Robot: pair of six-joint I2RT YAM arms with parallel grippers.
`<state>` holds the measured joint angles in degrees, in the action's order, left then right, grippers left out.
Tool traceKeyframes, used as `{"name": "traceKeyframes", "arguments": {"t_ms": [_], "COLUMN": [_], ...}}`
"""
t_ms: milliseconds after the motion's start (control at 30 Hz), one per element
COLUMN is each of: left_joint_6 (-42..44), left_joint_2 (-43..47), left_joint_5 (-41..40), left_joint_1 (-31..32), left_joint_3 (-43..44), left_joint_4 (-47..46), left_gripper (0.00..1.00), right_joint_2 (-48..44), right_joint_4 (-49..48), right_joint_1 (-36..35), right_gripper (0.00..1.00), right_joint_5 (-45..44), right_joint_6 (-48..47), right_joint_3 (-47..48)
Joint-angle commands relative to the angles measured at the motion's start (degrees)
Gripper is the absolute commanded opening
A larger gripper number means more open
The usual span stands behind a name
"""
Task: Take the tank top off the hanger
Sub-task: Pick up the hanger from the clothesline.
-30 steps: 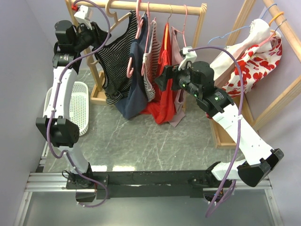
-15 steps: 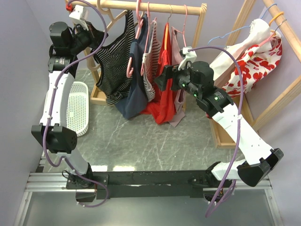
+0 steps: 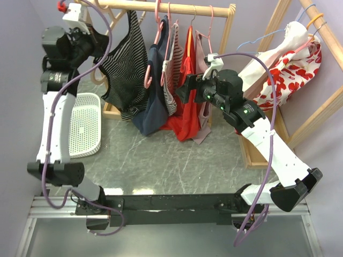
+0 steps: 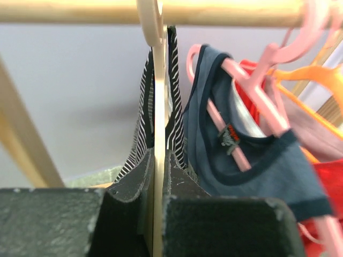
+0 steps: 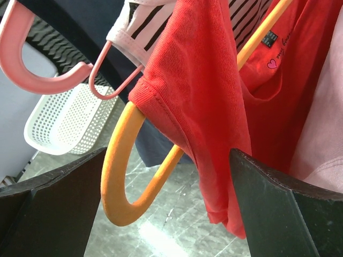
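Observation:
A black-and-white striped tank top hangs on a pale wooden hanger at the left end of the wooden rail. My left gripper is shut on that hanger's arm; in the left wrist view the wood is pinched between the two pads, with striped straps either side. My right gripper is open. In the right wrist view its fingers straddle the curved end of an orange hanger carrying a red top, touching neither.
A navy top on a pink hanger hangs right beside the striped one, then other garments. A white perforated basket lies on the floor at left. A second rack with a red-and-white floral garment stands at right.
My left gripper has closed on the wooden hanger and moved left and up, dragging the hanger and striped tank top leftward along the rail. The right arm has not moved.

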<state>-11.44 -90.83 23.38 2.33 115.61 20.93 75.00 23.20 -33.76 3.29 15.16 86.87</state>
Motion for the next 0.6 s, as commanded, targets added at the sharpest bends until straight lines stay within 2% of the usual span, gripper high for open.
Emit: {"name": "traceKeyframes", "arguments": {"t_ms": [0, 167, 367, 567], "left_joint_6": [-0.42, -1.12, -4.2, -2.89], "left_joint_2": [8.55, 14.43, 23.4, 23.94], "left_joint_5": [-4.9, -6.67, -9.4, -8.79], "left_joint_1": [0.13, 0.13, 0.13, 0.13], "left_joint_3": [0.41, -1.61, -12.25, -12.43], "left_joint_4": [-0.54, 3.76, 2.18, 7.09], "left_gripper": [0.01, 0.01, 0.01, 0.01], "right_joint_2": [-1.26, -2.23, -3.11, -2.67], "right_joint_4": [-1.93, -1.93, -2.11, -1.93], "right_joint_1": [-0.25, -0.26, -0.17, -0.25], "right_gripper": [1.0, 1.0, 1.0, 1.0], "right_joint_5": [0.14, 0.05, 0.75, 1.63], "right_joint_6": [-0.3, -0.22, -0.83, -0.83], "right_joint_3": [-0.04, 0.05, 0.14, 1.2]}}
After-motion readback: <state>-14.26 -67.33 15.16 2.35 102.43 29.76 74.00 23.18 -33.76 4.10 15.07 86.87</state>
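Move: The hanger with the striped tank top is already pinched in the shut left fingers; its way is into open space about 13 cm back and 3 cm to the left. From that hand the clothesline rail's middle lies some 15 cm ahead, 25 cm right and 8 cm above; the navy tank top about 4 cm ahead, 20 cm right and 20 cm lower; the white basket some 12 cm back, 15 cm left and far below. From the right hand the hanger is roughly 14 cm ahead, 34 cm left and 12 cm higher. The hanger, striped tank top still on it, is drawn back from the clothesline rail by the left hand, some 13 cm towards the robot, rising only slightly at the start and edging left. The shut fingers keep their pinch on the hanger while the hand turns about 10 degrees counter-clockwise. ##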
